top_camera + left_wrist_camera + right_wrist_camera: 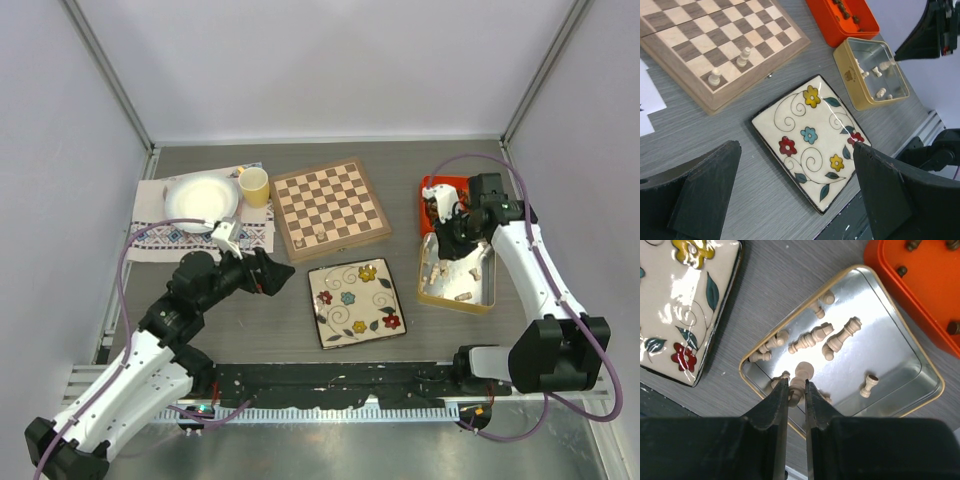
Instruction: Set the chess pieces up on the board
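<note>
The board lies at the table's middle back, and two pale chess pieces stand on squares near its edge. Several pale pieces lie loose in a gold-rimmed tin on the right. My right gripper hangs over that tin, shut on a pale chess piece whose round head sticks out past the fingertips. Dark pieces sit in an orange box behind the tin. My left gripper is wide open with nothing in it, over the table in front of the board.
A square floral plate lies between the arms, to the right of the left gripper's fingers. At the back left a white plate and a yellow cup rest on a patterned cloth. White walls close in three sides.
</note>
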You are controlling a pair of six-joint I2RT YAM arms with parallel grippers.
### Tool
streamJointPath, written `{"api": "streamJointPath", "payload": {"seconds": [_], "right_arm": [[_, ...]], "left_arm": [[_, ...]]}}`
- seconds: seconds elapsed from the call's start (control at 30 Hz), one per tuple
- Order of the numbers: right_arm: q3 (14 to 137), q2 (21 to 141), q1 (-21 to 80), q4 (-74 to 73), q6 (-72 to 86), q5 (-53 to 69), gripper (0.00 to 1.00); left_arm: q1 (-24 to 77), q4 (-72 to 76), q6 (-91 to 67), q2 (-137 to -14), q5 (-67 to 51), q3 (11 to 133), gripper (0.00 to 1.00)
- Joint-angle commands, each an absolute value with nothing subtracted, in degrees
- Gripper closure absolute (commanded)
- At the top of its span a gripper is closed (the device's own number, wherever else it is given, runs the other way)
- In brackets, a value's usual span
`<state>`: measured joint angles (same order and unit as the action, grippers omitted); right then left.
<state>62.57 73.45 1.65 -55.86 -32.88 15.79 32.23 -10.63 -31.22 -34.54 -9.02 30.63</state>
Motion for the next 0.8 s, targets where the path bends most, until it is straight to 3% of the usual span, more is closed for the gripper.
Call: {"api": "streamJointPath", "payload": {"seconds": [0.0,0.17,0.33,0.77], "right_arm": [[68.45,73.21,1.49,-58.36,-33.75,21.79,0.98],[73.37,75.93,1.84,-60.20,-33.84,28.20,0.98],[77.07,79.54,4.65,-60.03,-32.70,32.60,0.98],[90.59,94.12,13.62,-52.74,-27.07,32.17,0.98]], "left_arm": [[31.99,-3.88,-27.95,-35.42,-15.98,32.08,0.00],[31.99,1.76,-26.46,-36.73,-21.27,31.20,0.00],[31.99,-5.78,-18.56,-38.93,-21.63,36.46,0.00],[29.36,-23.28,-6.95,-42.10,-1.61,44.91,0.00]]}}
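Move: The right hand already pinches a light chess piece over the metal tin, whose middle is about 4 cm right, 1 back and 8 below. It goes for the chessboard, centred roughly 26 cm left, 14 ahead and 8 lower. The floral tile lies some 20 cm left and 10 back, the red box 15 ahead and 5 right. From the left hand the chessboard is about 20 cm ahead, 12 right and 16 below. Right hand carries its piece about 11 cm left, also forward and up, towards the chessboard; left hand rises. ##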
